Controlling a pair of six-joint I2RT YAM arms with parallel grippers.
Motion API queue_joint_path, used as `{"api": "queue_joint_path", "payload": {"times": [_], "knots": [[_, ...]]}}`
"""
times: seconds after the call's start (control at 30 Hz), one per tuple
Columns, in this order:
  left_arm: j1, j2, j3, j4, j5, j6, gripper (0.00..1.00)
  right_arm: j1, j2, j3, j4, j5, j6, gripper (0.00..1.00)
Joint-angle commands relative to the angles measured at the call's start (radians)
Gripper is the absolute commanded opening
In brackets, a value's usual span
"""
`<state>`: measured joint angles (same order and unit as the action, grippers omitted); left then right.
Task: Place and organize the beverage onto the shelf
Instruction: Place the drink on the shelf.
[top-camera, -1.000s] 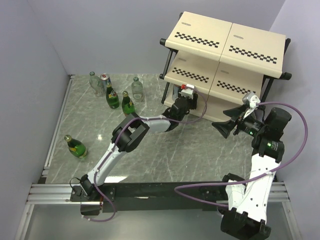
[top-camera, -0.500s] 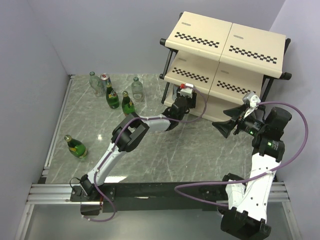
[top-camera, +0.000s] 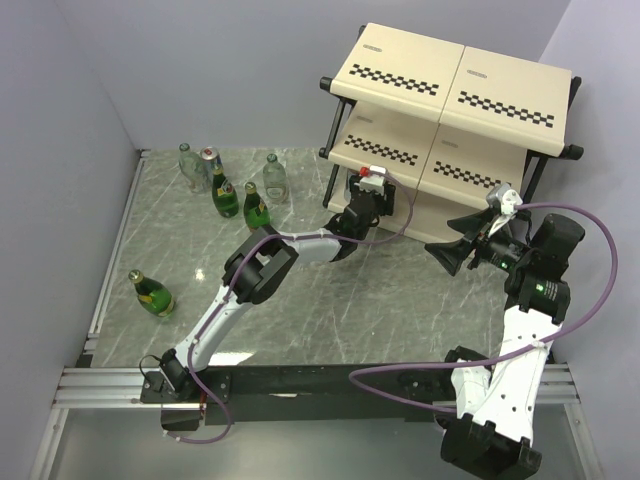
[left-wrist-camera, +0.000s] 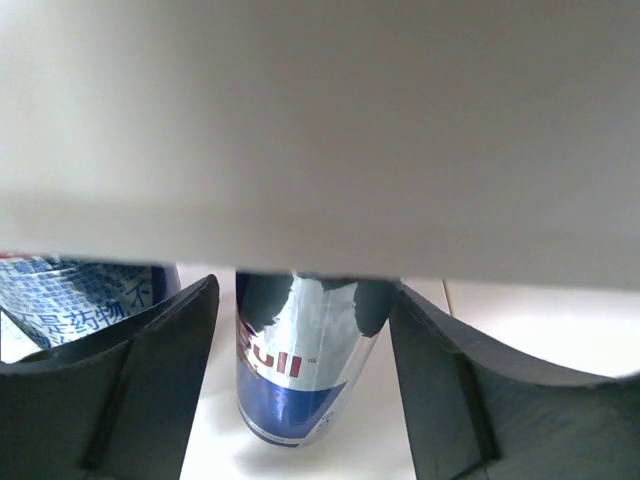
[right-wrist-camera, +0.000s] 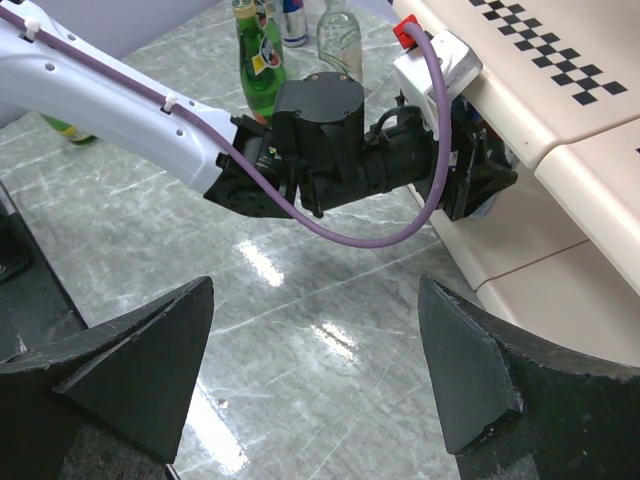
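Observation:
A silver-and-blue can (left-wrist-camera: 295, 360) stands upright on the shelf's (top-camera: 455, 80) bottom board, under the middle board (left-wrist-camera: 320, 130). My left gripper (left-wrist-camera: 303, 300) straddles it, open, with a gap showing on each side of the can. Another blue-printed can (left-wrist-camera: 80, 290) stands just left of the left finger. In the top view the left gripper (top-camera: 372, 195) reaches in under the rack. My right gripper (right-wrist-camera: 315, 330) hangs open and holds nothing above the marble floor in front of the shelf. Green bottles (top-camera: 225, 195), clear bottles (top-camera: 275, 178) and a can (top-camera: 209, 156) stand at the far left.
One green bottle (top-camera: 152, 293) stands alone near the left rail. The left arm (right-wrist-camera: 150, 110) and its purple cable (right-wrist-camera: 380, 235) stretch across the floor in front of the right gripper. The shelf's black frame (top-camera: 335, 130) borders the opening.
The left gripper's jaws have spread apart off the can, which stays standing on the bottom board. Both arms keep their places.

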<state>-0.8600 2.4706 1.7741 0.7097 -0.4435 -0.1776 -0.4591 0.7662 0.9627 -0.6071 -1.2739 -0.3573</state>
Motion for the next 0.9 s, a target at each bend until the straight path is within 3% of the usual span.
{"api": "queue_joint_path", "payload": {"times": [0.0, 0.23, 0.63, 0.87], "knots": [[0.003, -0.027, 0.035, 0.034, -0.017, -0.005, 0.75, -0.009, 0.001, 0.039, 0.004, -0.022, -0.006, 0.89], [-0.001, -0.051, -0.01, 0.066, -0.015, -0.007, 0.79, -0.01, 0.001, 0.037, 0.006, -0.022, -0.006, 0.88], [-0.034, -0.191, -0.222, 0.192, -0.024, 0.02, 0.98, -0.013, -0.002, 0.034, 0.0, -0.021, -0.014, 0.88], [-0.054, -0.289, -0.373, 0.237, -0.014, 0.032, 0.99, -0.015, -0.007, 0.034, -0.003, -0.018, -0.014, 0.89]]}}
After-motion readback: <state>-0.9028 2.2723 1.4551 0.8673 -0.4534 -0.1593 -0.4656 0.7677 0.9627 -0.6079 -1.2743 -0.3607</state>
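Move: The silver-blue drink can stands upright on the lowest shelf, between the left hand's already parting fingers: its middle is about 1 cm ahead of the hand, level sideways and some 2 cm below. The can placed earlier stands about 7 cm left and 3 cm ahead of the hand; a clear bottle is roughly 25 cm left and 2 cm ahead. From the idle right hand, the drink can lies some 25 cm ahead, 14 cm left and 19 cm below. Staying put at first while its fingers spread on from partly to fully open, the left hand then draws back out of the shelf, about 5 cm back and 2 cm left, away from the drink can. It dips some 1.5 cm as it starts, then climbs to end about 2 cm above its starting height, with the wrist attitude practically unchanged. ##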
